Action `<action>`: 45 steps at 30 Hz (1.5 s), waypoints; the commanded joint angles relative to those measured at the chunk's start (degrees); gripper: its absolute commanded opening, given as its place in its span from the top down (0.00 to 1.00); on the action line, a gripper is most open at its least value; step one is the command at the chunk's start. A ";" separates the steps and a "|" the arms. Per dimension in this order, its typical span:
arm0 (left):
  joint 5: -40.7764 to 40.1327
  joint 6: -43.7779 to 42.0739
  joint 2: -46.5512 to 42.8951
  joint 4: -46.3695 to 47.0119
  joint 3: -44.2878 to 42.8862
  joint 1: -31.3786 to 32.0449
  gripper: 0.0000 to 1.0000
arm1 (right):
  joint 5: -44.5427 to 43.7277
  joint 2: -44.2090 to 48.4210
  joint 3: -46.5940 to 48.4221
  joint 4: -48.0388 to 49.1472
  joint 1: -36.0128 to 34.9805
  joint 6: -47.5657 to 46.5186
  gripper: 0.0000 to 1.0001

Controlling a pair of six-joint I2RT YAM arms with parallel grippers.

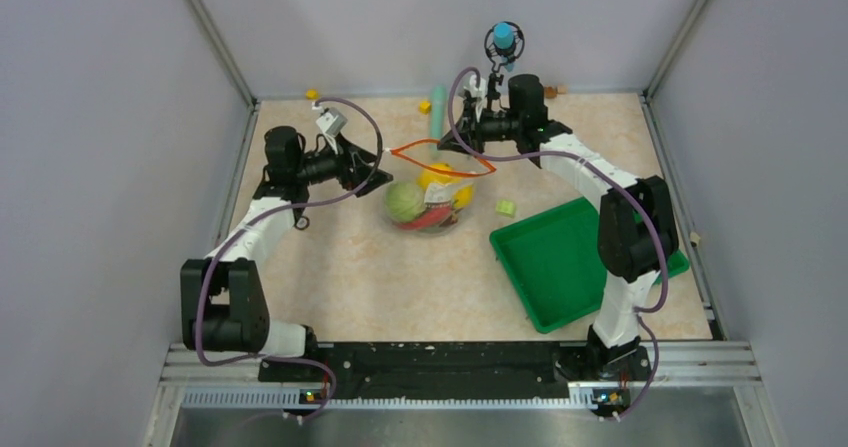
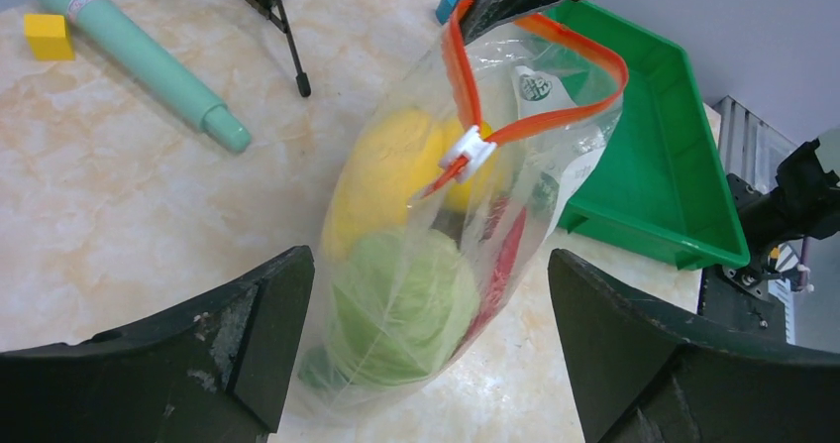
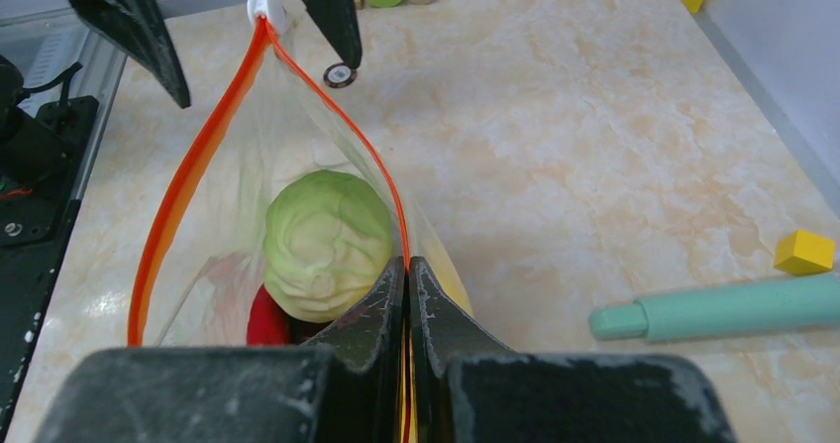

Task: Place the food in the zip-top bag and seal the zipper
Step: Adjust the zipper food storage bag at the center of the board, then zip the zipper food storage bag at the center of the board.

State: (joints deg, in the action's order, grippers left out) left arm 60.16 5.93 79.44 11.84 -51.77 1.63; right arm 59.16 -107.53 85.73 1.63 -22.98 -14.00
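Observation:
The zip-top bag lies mid-table, clear and floppy, its mouth gaping. Inside is the food: a green leafy ball, a yellow piece and a red chili. The zipper forms an orange-red loop with a white slider at the end nearest my left gripper. My left gripper is open, its fingers on either side of the bag's near end, gripping nothing. My right gripper is shut on the zipper strip about midway along the back edge of the mouth and holds it up.
A green tray sits at the right front. A long teal stick lies at the back beside a small tripod. Small blocks are scattered about: a yellow one at the back left and a green one near the tray.

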 commanded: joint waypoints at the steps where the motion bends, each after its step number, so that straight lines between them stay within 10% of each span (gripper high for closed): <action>1: 3.62 3.34 2.20 13.44 -0.93 -0.40 0.08 | 3.30 3.73 -0.55 0.86 -0.07 0.86 1.00; 8: 6.74 1.88 7.09 14.43 -3.47 -0.20 0.15 | 3.60 3.64 -0.50 2.48 -0.17 3.24 1.00; 18: 11.79 7.02 9.01 24.61 -1.12 0.82 0.55 | 1.79 2.69 -0.53 3.03 -0.43 4.43 1.00; 40: 10.04 14.04 10.85 32.99 3.95 2.06 0.59 | 0.11 4.03 -2.50 3.69 -1.08 5.81 1.00; 45: 10.07 17.20 10.68 36.10 3.96 2.06 0.74 | 0.28 3.86 -2.74 3.75 -1.15 5.89 1.00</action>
State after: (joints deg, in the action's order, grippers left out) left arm 70.37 21.19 90.28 43.24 -48.25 3.68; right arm 58.50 -107.00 83.22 3.60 -23.51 -8.32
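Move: The white zipper slider at the bag's near-left corner is about 4 cm to the right of my open left hand, roughly 2 cm ahead and 2 cm above it. Inside the bag, the cabbage sits some 7 cm right, 1 cm back and 13 cm below that hand, and the yellow vegetable about 14 cm right, 3 cm ahead and 12 cm below. From my right hand, the slider is about 12 cm left, 3 cm back and 1 cm above. I bring my left fingers in around the bag film just under the slider: first 2 cm forward as they start closing, then back again while going about 3 cm right, rising slightly and sinking again. The hand turns some 10 degrees clockwise and the fingers narrow from wide open to about a third. My right hand keeps pinching the rim, easing about 1 cm back and down. ##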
